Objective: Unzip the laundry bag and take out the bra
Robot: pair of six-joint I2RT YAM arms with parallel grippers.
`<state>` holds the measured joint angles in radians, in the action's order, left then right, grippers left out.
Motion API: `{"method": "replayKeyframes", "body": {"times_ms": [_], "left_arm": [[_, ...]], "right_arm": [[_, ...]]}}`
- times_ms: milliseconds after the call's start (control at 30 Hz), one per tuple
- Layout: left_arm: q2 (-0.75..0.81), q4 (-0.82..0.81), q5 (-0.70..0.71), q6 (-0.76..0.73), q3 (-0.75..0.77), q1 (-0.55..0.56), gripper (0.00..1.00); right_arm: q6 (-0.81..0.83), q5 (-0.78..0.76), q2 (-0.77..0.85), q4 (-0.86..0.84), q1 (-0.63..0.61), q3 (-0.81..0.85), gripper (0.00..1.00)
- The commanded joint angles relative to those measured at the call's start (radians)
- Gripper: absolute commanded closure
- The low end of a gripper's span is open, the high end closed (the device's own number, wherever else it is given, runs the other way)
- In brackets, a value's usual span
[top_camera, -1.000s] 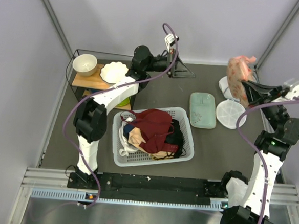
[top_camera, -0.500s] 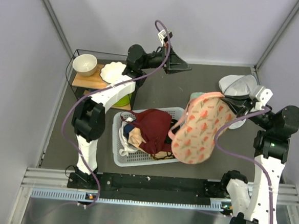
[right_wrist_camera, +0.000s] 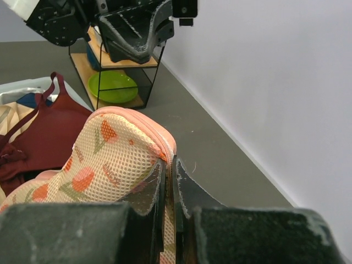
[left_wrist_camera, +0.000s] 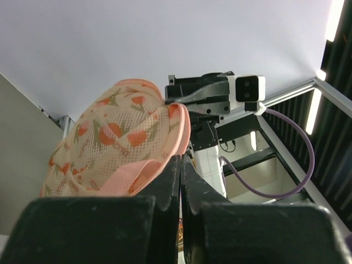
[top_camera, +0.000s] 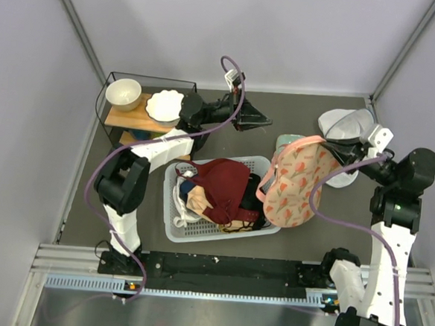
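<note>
The laundry bag (top_camera: 294,187), a peach-pink mesh pouch with red flowers, hangs in the air over the basket's right end. My right gripper (top_camera: 336,147) is shut on its zipped rim; the right wrist view shows the jaws (right_wrist_camera: 169,165) pinching the pink edge of the bag (right_wrist_camera: 104,165). My left gripper (top_camera: 267,122) is shut and empty, pointing right, a short way to the left of the bag's top. The left wrist view shows its closed jaws (left_wrist_camera: 182,159) with the bag (left_wrist_camera: 121,137) beyond them. No bright red bra shows.
A white basket (top_camera: 172,221) holds a maroon garment (top_camera: 223,182), black and pale clothes. A mint-green tray (top_camera: 282,142) is mostly behind the bag. A white dish (top_camera: 339,125) sits back right. A wire shelf (top_camera: 108,118) with bowls stands back left, with a green plate (right_wrist_camera: 113,86) on its lower level.
My right gripper has swung the bag from the back right corner to over the basket's right end, lowering it a little. My left gripper has moved nearer and lower, toward the bag.
</note>
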<state>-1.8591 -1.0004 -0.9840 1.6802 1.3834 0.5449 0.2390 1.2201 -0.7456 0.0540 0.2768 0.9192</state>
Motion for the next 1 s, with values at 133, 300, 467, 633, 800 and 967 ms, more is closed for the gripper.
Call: {"method": "replayKeyframes", "body": {"times_ms": [133,300,467,633,800,967], "left_arm": [[0.081,-0.264,-0.024,0.021,-0.199,0.007,0.92],[0.121,-0.147,-0.087,-0.268,-0.277,0.01,0.77],[0.092,-0.161,-0.139,-0.33,-0.268,0.038,0.59],[0.057,-0.296,-0.16,-0.323,-0.268,0.078,0.5],[0.021,-0.432,-0.166,-0.301,-0.287,0.09,0.45],[-0.009,-0.396,-0.168,-0.321,-0.262,0.105,0.44]], "right_arm": [[0.042,-0.008,-0.008,-0.019,-0.01,0.066,1.0],[0.026,-0.011,-0.018,-0.042,-0.01,0.073,1.0],[0.006,-0.016,-0.015,-0.054,-0.011,0.069,1.0],[-0.021,-0.019,-0.014,-0.105,-0.011,0.06,1.0],[-0.041,-0.01,-0.014,-0.121,-0.01,0.056,1.0],[-0.061,-0.013,-0.012,-0.144,-0.01,0.049,1.0]]}}
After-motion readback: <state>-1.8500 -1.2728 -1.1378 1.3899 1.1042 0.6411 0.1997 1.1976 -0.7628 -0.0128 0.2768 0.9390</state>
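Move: The laundry bag hangs from the right gripper by its zipped edge. Its middle is about 11 cm back, 8 cm to the right and 11 cm below the empty left hand; from the right hand it is roughly 5 cm back, 6 cm left and 10 cm down. The basket stands about 8 cm back and 10 cm left of the left hand, the green tray some 8 cm ahead and 12 cm right of it, both over 30 cm below. Down first, then mainly back, the left hand closes in on the strap side of the hanging laundry bag, ending about 8 cm back and 8.5 cm lower. Its shut fingers open to a bit over half and the wrist rolls some 20 degrees, front side rising. The right fingers keep their pinch on the zipped edge and hold the bag nearly in place. ##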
